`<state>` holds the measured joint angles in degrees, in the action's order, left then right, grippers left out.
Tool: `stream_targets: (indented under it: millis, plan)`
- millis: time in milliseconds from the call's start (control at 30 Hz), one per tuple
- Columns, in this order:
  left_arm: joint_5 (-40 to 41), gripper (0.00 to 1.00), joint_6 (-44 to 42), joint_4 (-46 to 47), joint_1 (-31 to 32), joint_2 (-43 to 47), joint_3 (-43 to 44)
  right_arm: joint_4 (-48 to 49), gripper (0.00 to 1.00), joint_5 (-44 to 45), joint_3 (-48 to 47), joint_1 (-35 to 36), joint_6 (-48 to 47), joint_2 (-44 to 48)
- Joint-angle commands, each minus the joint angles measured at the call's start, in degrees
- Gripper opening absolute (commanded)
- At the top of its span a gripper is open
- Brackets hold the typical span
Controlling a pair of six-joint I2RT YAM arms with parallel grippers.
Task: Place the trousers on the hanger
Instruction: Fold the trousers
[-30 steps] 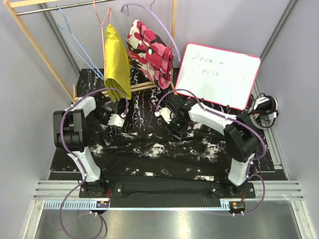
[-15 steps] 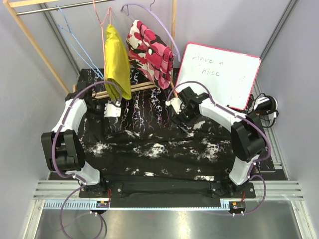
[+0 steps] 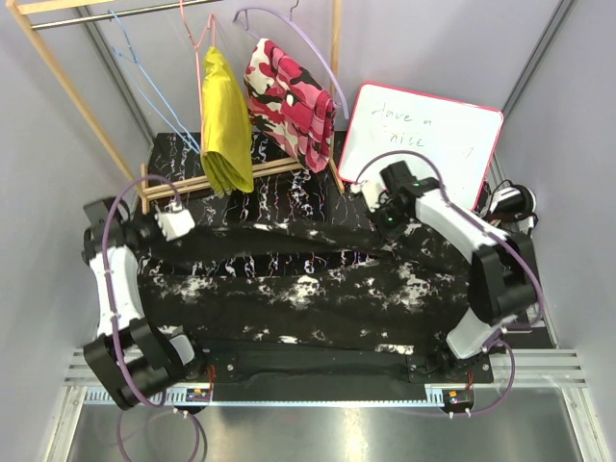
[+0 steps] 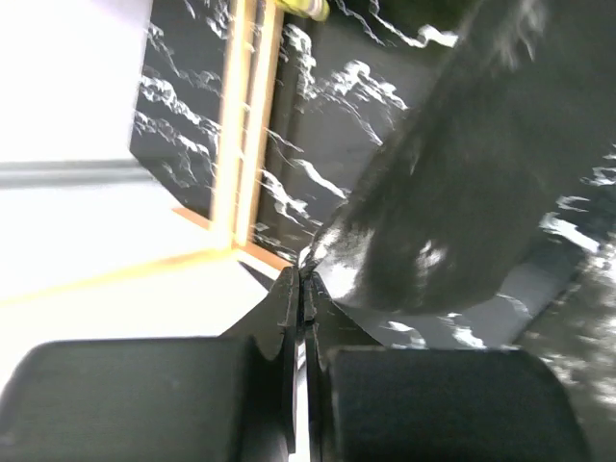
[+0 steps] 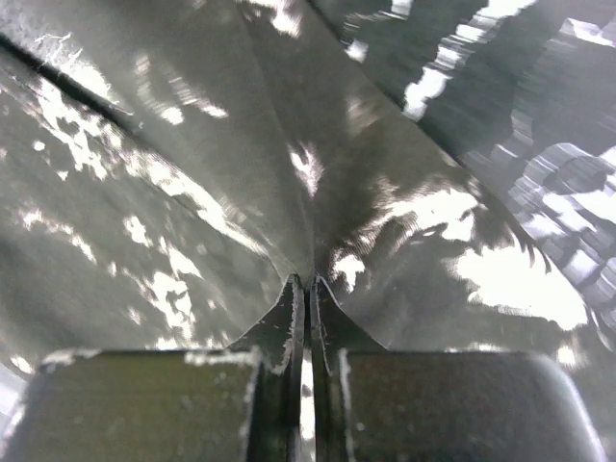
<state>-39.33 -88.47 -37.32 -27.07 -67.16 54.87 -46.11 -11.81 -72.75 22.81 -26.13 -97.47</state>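
Observation:
The black trousers [image 3: 308,289] with white blotches lie spread wide across the table. They are pulled out between my two grippers. My left gripper [image 3: 188,229] is shut on their left end, and in the left wrist view a fold of the trousers [image 4: 452,192] is pinched at the left gripper's [image 4: 304,281] tips. My right gripper [image 3: 386,225] is shut on their far right part. In the right wrist view the trousers [image 5: 192,192] fan out from the right gripper's [image 5: 307,282] closed tips. The light-blue wire hanger [image 3: 159,93] hangs on the rack at the back left, apart from both grippers.
A wooden rack [image 3: 67,77] stands at the back, its base bars [image 3: 241,173] on the black veined tabletop. It carries a pink wire hanger [image 3: 197,38] with a yellow garment [image 3: 223,120] and a lilac hanger [image 3: 289,24] with a pink camouflage garment [image 3: 289,101]. A whiteboard [image 3: 421,144] leans at the back right.
Both arms have swung apart, the left one to the left and the right one to the right. The right gripper has shut on the fabric. The trousers now lie stretched wider.

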Motion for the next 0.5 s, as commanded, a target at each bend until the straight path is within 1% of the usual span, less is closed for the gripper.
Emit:
stream_targets:
  millis: [0, 33, 100, 133, 267, 300, 367, 400, 467]
  plan:
    - [-7.1, 0.0, -2.6, 6.5, -3.9, 3.3, -10.5, -1.3, 0.0, -0.9, 3.6, -1.0, -2.4, 10.1]
    - [-6.8, 0.0, -3.2, 6.4, -4.2, 3.9, -12.9, -1.5, 0.0, -1.2, 5.5, -1.0, -2.5, 10.7]
    - [-6.0, 0.0, -4.3, 5.8, -5.1, 4.0, -14.6, -2.5, 0.0, -0.8, 7.5, -1.0, -3.5, 11.5]
    - [-5.8, 0.0, -6.4, 5.4, -5.4, 3.9, -15.9, -2.7, 0.0, -0.7, 9.5, -1.0, -3.9, 11.5]
    - [-5.1, 0.0, -8.5, 4.5, -5.6, 1.3, -15.8, -2.8, 0.0, 1.0, 11.3, -1.0, -5.2, 9.9]
    - [-6.4, 0.0, -7.1, 4.5, -5.5, 0.6, -14.7, -2.8, 0.0, 1.6, 10.9, -1.0, -5.2, 9.3]
    - [-7.4, 0.0, -3.5, 4.6, -4.8, -2.0, -9.5, -2.7, 0.0, 2.1, 8.4, -1.1, -5.2, 8.3]
    - [-7.8, 0.0, 2.0, 4.7, -3.5, -3.1, -4.4, -2.8, 0.0, 2.7, 7.3, -1.0, -4.8, 7.6]
    - [-8.2, 0.0, 7.5, 5.2, -2.8, -5.9, 1.0, -2.8, 0.0, 3.4, 3.4, -1.2, -4.6, 7.1]
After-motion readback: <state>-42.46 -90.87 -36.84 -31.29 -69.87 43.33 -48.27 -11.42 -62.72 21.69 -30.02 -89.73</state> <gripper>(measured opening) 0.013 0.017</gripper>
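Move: My left hand already pinches the hem end of the trousers' far leg, my right its other end, both raised. The near leg, lying flat, is what the fold goes onto: its left end lies about 12 cm back from my left hand and 17 below, its right part some 12 cm back from my right hand and 6 below. The rack foot stands roughly 11 cm ahead and 2 left of my left hand, near table level; the whiteboard's middle is about 22 cm ahead and 7 right of my right hand. Keeping both pinches shut, I bring the far leg back towards the near one: my left hand sinks about 9 cm while drawing back 5, fingers tipping down some 10 degrees, then eases slightly forward and up. My right hand first lifts about 3 cm, then comes down 4 while pulling back roughly 5 and 3 to the right. ##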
